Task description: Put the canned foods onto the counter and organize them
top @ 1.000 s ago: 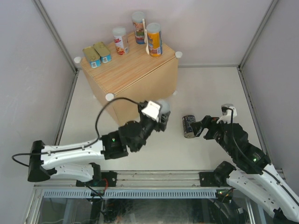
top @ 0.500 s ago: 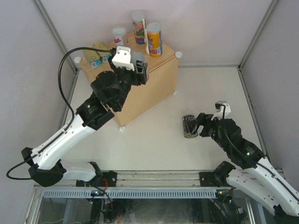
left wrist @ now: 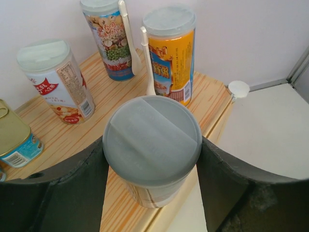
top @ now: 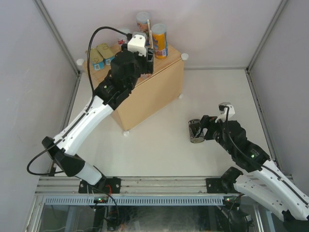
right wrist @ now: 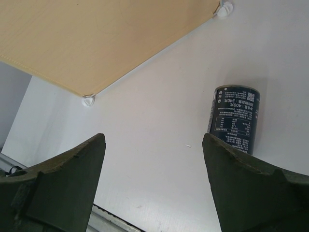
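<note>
My left gripper (left wrist: 152, 159) is shut on a tall grey-lidded can (left wrist: 152, 140) and holds it upright over the right edge of the light-wood counter (left wrist: 91, 130). On the counter stand an orange can (left wrist: 170, 53), a blue-labelled can (left wrist: 108, 38) and a red-white can (left wrist: 55, 79). Two flat gold-topped tins (top: 100, 56) lie at its left. In the top view the left gripper (top: 145, 57) covers the held can. A short dark can (right wrist: 234, 118) lies on the white floor (top: 195, 131). My right gripper (right wrist: 153, 140) is open, and its right finger is next to that can.
White plastic spoons (left wrist: 147, 63) are fixed to the orange and blue-labelled cans. A white round knob (left wrist: 238, 88) marks the counter's right corner, and others (right wrist: 87, 100) sit at its foot. The counter's side wall (top: 154, 92) faces the right arm. Grey walls close in the cell.
My left arm has swung up from the floor with the tall can and now holds it over the counter top. The right gripper has shifted slightly by the dark can, which has stayed in place.
</note>
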Robot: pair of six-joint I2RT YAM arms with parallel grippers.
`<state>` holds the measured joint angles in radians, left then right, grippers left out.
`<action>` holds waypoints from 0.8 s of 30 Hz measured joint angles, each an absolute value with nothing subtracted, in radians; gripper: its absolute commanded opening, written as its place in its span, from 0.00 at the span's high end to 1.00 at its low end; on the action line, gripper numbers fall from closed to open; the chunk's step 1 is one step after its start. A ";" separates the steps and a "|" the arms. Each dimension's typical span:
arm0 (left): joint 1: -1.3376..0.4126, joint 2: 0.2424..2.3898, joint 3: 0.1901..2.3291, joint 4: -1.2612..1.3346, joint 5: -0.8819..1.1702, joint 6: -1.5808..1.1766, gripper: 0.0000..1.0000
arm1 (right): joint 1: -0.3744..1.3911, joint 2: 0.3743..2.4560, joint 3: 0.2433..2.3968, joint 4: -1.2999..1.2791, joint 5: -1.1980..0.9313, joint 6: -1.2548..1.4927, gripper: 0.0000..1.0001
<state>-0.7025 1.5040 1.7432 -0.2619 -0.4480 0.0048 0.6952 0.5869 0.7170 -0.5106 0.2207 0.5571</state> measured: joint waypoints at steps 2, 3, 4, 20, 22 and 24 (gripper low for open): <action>-0.682 1.536 1.769 -0.270 -0.429 -0.001 1.00 | 0.695 0.591 0.717 -0.508 0.215 0.556 0.19; -0.672 1.551 1.781 -0.274 -0.422 -0.001 1.00 | 0.695 0.592 0.717 -0.505 0.213 0.554 0.19; -0.662 1.563 1.791 -0.277 -0.414 -0.002 1.00 | 0.695 0.593 0.717 -0.504 0.208 0.553 0.19; -0.551 1.684 1.919 -0.312 -0.370 -0.029 1.00 | 0.695 0.619 0.717 -0.488 0.188 0.530 0.19; -0.545 1.692 1.923 -0.315 -0.367 -0.036 1.00 | 0.695 0.623 0.717 -0.488 0.185 0.530 0.19; -0.538 1.700 1.925 -0.317 -0.360 -0.044 1.00 | 0.695 0.625 0.717 -0.487 0.184 0.530 0.19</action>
<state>-0.5377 1.7004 1.9247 -0.3172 -0.3599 -0.0437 0.6952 0.6247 0.7170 -0.4866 0.1844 0.5297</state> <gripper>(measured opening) 0.692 0.808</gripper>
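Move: The left hand, holding a lidded white-and-red can upright, has its free spot on the wooden counter about 9 cm ahead, 3 cm left and 10 cm below. The orange can stands some 15 cm ahead and 7 cm right, the other white-and-red can 16 cm ahead and 10 cm left, both centred about 5 cm lower. From the right hand, the spot is roughly 28 cm ahead, 29 cm left and 12 cm above. The left hand carries its gripped can about 7 cm forward, drifting slightly left, towards the gap before the standing cans. ##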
